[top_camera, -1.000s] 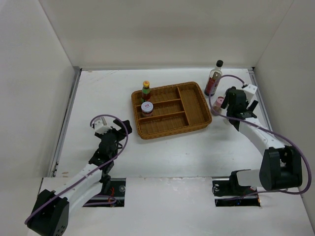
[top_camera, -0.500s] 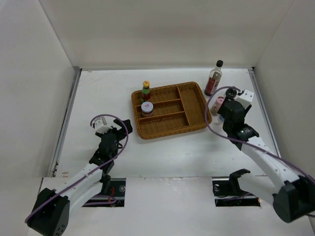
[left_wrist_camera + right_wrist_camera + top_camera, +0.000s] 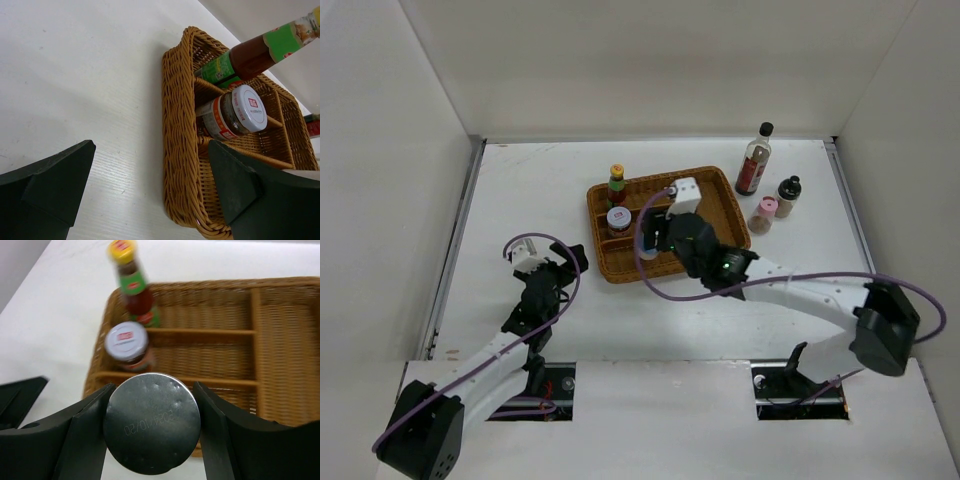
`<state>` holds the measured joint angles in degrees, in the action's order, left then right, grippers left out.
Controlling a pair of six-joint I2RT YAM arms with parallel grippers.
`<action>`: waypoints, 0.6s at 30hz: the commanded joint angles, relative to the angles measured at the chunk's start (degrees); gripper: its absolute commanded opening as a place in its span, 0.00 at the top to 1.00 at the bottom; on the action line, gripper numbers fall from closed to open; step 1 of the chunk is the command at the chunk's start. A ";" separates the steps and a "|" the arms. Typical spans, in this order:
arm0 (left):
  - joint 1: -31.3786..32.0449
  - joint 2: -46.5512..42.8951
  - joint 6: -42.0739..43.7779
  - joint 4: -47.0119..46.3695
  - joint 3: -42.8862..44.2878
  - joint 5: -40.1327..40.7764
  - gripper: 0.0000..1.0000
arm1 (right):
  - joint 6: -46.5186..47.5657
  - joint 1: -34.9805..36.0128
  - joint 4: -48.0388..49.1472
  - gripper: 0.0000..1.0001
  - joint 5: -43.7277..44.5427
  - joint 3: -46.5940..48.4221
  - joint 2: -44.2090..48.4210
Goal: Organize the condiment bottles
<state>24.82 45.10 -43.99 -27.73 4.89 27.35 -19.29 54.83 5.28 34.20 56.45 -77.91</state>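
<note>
My right gripper (image 3: 153,387) is shut on a shaker whose round metal base (image 3: 151,429) faces the wrist camera; its label is hidden. In the top view this gripper (image 3: 655,233) hangs over the left part of the wicker tray (image 3: 720,215). A green-red bottle (image 3: 616,185) and a white-lidded jar (image 3: 618,221) stand in the tray's left compartments. The tall dark-sauce bottle (image 3: 754,160), small black-capped bottle (image 3: 787,193) and pink-lidded shaker (image 3: 765,214) stand on the table right of the tray. My left gripper (image 3: 565,262) is open and holds nothing, left of the tray's near-left corner.
In the left wrist view the tray's woven corner (image 3: 182,165) lies between my open fingers, with the jar (image 3: 240,112) and green-red bottle (image 3: 250,55) beyond. White walls enclose the table on three sides.
My right arm has swung left from beside the pink-lidded shaker to above the tray, its jaws now closed on the shaker. The small black-capped bottle has come into view. The left arm has not moved.
</note>
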 commanded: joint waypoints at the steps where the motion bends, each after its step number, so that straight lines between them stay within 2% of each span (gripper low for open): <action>1: -0.34 -1.24 -0.75 -2.69 -0.40 -0.55 0.00 | 1.36 1.90 10.36 0.40 -3.78 7.09 -4.16; 12: -0.69 0.43 -1.36 -3.21 -0.31 -1.51 0.00 | 3.20 6.30 10.80 0.38 -4.40 13.08 -17.88; 16: -0.96 0.34 -1.54 -3.21 -0.40 -1.69 0.00 | 3.99 6.82 10.28 0.35 -3.61 13.78 -21.31; 18: -0.96 0.34 -1.54 -3.21 -0.40 -1.69 0.00 | 4.43 7.09 10.10 0.30 -3.43 14.04 -22.46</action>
<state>24.29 45.54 -44.99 -27.77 4.84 26.28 -16.19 61.14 9.69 29.65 66.61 -100.27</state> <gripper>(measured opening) 0.997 0.695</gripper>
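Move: The held silver-lidded jar is bound for the left end of the basket's front compartment, about 11 cm to the right hand's left, level with it in reach and some 18 cm below. The small white-lidded jar stands about 10 cm left, 8 cm ahead and 17 cm below the hand; the sauce bottle also 10 cm left, but 17 cm ahead and 13 cm below. From the left hand the compartment end lies some 18 cm right, 2 cm ahead and 6 cm below. The silver-lidded jar, still gripped upright, is carried left by the right hand about 11 cm and lowered some 8 cm towards the left end of the front compartment. The leftward sweep fades as the descent takes over, the hand turning about 10 degrees counter-clockwise and its left side dipping a little; the fingers keep their hold. ##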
